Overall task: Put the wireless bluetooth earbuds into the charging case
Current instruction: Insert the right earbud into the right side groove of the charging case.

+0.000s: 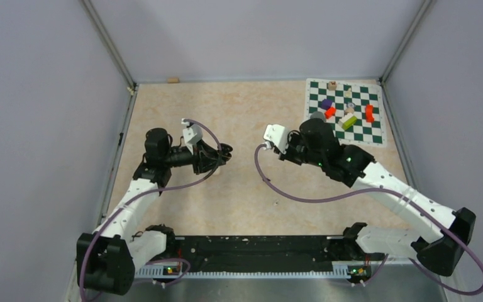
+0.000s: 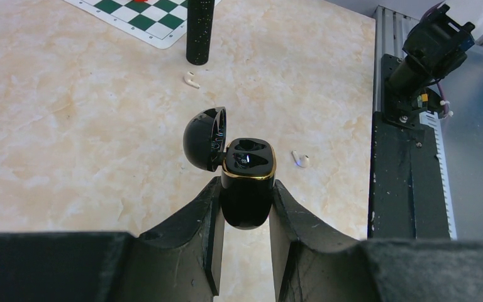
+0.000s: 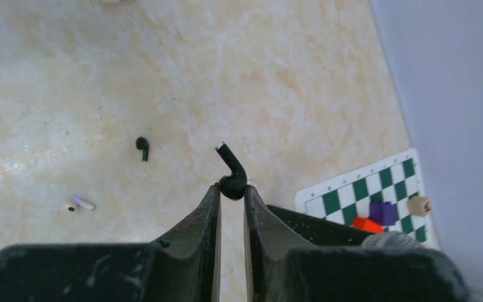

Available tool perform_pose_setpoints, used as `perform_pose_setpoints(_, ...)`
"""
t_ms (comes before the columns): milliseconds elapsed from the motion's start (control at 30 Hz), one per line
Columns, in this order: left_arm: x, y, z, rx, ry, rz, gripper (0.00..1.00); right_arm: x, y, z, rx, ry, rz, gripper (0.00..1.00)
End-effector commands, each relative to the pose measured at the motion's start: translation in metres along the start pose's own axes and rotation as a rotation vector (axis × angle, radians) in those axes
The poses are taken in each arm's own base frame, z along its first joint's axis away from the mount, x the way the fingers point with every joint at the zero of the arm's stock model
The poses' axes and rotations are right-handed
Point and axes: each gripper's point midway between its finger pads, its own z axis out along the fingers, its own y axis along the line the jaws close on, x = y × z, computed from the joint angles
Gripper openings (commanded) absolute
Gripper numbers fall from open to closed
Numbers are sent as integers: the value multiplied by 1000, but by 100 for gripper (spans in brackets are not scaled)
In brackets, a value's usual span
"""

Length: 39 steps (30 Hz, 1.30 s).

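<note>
In the left wrist view my left gripper (image 2: 246, 184) is shut on the charging case (image 2: 247, 189), a glossy black body with a gold rim held above the table. Its lid (image 2: 204, 139) hangs open to the left, and the wells inside look dark. Two whitish earbuds lie on the table, one just right of the case (image 2: 300, 159) and one farther off (image 2: 192, 80). My right gripper (image 3: 232, 189) is shut on a black earbud (image 3: 233, 179) with its stem pointing away from the fingers. A second black earbud (image 3: 142, 146) and a whitish one (image 3: 83, 203) lie on the table to its left.
A green-and-white chequered mat (image 1: 346, 110) with several coloured blocks lies at the back right. A black speckled cylinder (image 2: 200, 31) stands near the mat's edge. The two grippers face each other mid-table, the left gripper (image 1: 221, 153) a short way apart from the right wrist.
</note>
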Motion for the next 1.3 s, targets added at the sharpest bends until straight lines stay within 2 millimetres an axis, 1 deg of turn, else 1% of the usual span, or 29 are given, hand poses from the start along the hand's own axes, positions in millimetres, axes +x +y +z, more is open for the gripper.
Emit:
perform_pose_setpoints(0,-6,1,4,13,-11,51,0,-42,-20,-21,80,-36,-155,10)
perform_pose_setpoints(100,-3,-4,6,48,-3,33,0,-62,-14,-16,83,-38,-262,10)
perform_pose_setpoints(167,-2,-9,7,82,2,22,0,-76,-2,-10,78,-38,-346,10)
perform_pose_setpoints(233,-1,-13,7,104,6,14,0,-84,5,-3,96,-31,-415,10)
perform_pose_setpoints(300,-2,-14,7,110,9,21,0,-89,17,5,90,-26,-471,10)
perform_pose_setpoints(433,1,-14,6,101,13,32,0,-102,37,16,83,-29,-534,10)
perform_pose_setpoints(500,1,-14,6,98,13,37,0,-107,44,20,87,-27,-555,10)
perform_pose_setpoints(667,4,-11,6,79,16,47,0,-115,57,25,81,-23,-592,9)
perform_pose_setpoints(967,8,-16,8,102,28,52,0,-127,70,35,89,-11,-655,8)
perform_pose_setpoints(1267,6,-25,8,141,25,51,0,-123,71,44,127,16,-706,8)
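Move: Some 16 cm to the right hand's left, about level with it in height and reach, is the black charging case that the left hand holds lid-open; the earbud to go in is in the right fingers. On the table some 21 cm below the right hand, the other black earbud lies about 2 cm to its left and level in reach, and the white case about 18 cm left, 3 cm farther out. From the left hand, the held earbud is roughly 17 cm to its right, level in reach and height. Swinging left about 13 cm towards the open case, the right hand first climbs some 5 cm, then sinks nearly as much, drifting about 4 cm back and slowing beside the case. It rolls about 40 degrees around its finger line while keeping the earbud pinched. The left hand keeps its grip and eases the case about 2 cm down and back. ##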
